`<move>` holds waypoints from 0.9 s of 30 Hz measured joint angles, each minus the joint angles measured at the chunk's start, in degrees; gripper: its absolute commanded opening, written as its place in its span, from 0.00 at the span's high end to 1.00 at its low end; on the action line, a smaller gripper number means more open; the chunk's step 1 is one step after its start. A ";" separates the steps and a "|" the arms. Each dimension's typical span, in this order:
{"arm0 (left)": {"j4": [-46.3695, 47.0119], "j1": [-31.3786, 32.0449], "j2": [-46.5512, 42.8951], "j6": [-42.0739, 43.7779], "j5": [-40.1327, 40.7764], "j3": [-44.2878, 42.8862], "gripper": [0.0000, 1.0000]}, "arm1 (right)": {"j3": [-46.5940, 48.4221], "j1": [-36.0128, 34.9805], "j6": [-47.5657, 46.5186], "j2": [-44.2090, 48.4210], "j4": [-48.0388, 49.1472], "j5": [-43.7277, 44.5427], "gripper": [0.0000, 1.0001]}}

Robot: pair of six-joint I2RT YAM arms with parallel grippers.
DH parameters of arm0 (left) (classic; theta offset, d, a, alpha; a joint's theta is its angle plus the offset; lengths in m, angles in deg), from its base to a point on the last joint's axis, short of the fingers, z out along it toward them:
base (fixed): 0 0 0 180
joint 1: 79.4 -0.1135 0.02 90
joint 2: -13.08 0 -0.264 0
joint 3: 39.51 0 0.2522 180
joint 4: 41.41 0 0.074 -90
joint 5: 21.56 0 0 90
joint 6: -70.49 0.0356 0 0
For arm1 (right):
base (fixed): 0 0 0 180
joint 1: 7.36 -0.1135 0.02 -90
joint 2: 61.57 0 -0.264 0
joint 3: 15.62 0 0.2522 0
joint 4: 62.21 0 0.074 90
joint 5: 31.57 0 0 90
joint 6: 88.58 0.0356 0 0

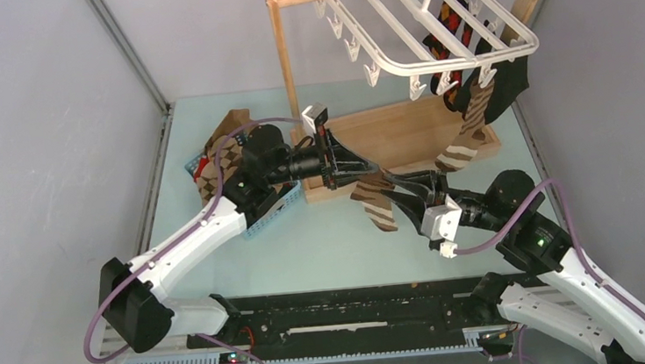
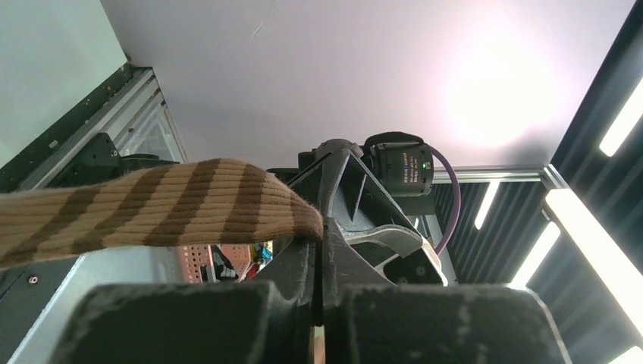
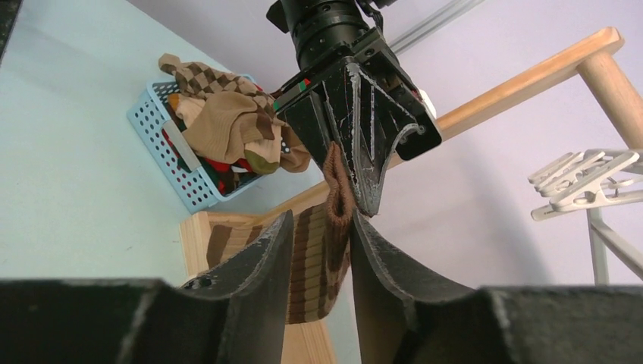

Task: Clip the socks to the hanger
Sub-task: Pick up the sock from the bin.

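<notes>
A brown-and-tan striped sock (image 1: pixel 377 204) hangs over the table in front of the stand, its cuff pinched in my left gripper (image 1: pixel 379 171), which is shut on it. In the left wrist view the sock (image 2: pixel 152 205) runs left from the left gripper (image 2: pixel 322 231). My right gripper (image 3: pixel 320 220) has its fingers (image 3: pixel 265 254) on either side of the sock (image 3: pixel 322 265), just below the left gripper (image 3: pixel 356 152), jaws still apart. The white hanger (image 1: pixel 393 17) hangs from the wooden rail with a striped sock (image 1: pixel 469 130), a black sock (image 1: pixel 504 87) and a red-orange sock (image 1: pixel 450 23) clipped on.
A blue mesh basket (image 1: pixel 267 218) with several more socks (image 1: pixel 220 156) sits left of the stand, under my left arm. The wooden stand base (image 1: pixel 411 130) lies behind both grippers. Free white clips (image 3: pixel 580 182) dangle at the hanger's front edge.
</notes>
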 measured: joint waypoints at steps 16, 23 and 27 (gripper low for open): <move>-0.35 0.66 0.81 -0.48 0.02 -0.68 0.82 | -0.63 0.00 4.39 -0.42 3.34 2.99 1.00; -0.48 0.70 0.33 2.82 1.40 -0.70 0.40 | -0.83 3.43 11.69 1.03 3.63 2.14 1.00; -3.50 0.96 -3.58 14.23 5.60 -0.70 0.26 | -0.83 9.01 19.63 3.54 2.62 -0.31 1.00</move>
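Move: The sock is in the left hand's shut fingers, hanging with its middle about 3 cm right, 2 cm back and 8 cm below that hand. From the part-open right hand, whose fingers straddle the cloth, its middle lies some 3 cm left, level front to back and 8 cm down. From the right hand, the bin is roughly 28 cm left, 13 cm ahead and 28 cm below; the hanger's middle is about 20 cm ahead, 10 cm right and 10 cm above. The right hand edges about 1 cm forward with a slight rise and shuts its half-open fingers on the upper end of the sock, right beside the left fingers, which keep their pinch and stay almost in place. Once the right has its grip, the left fingers open about two thirds and let go, and the right hand draws the sock about 3 cm to the right, away from the left hand, its wrist rolling and its fingertips tilting up, some 20 degrees in all, while the left wrist begins to roll about 15 degrees. ##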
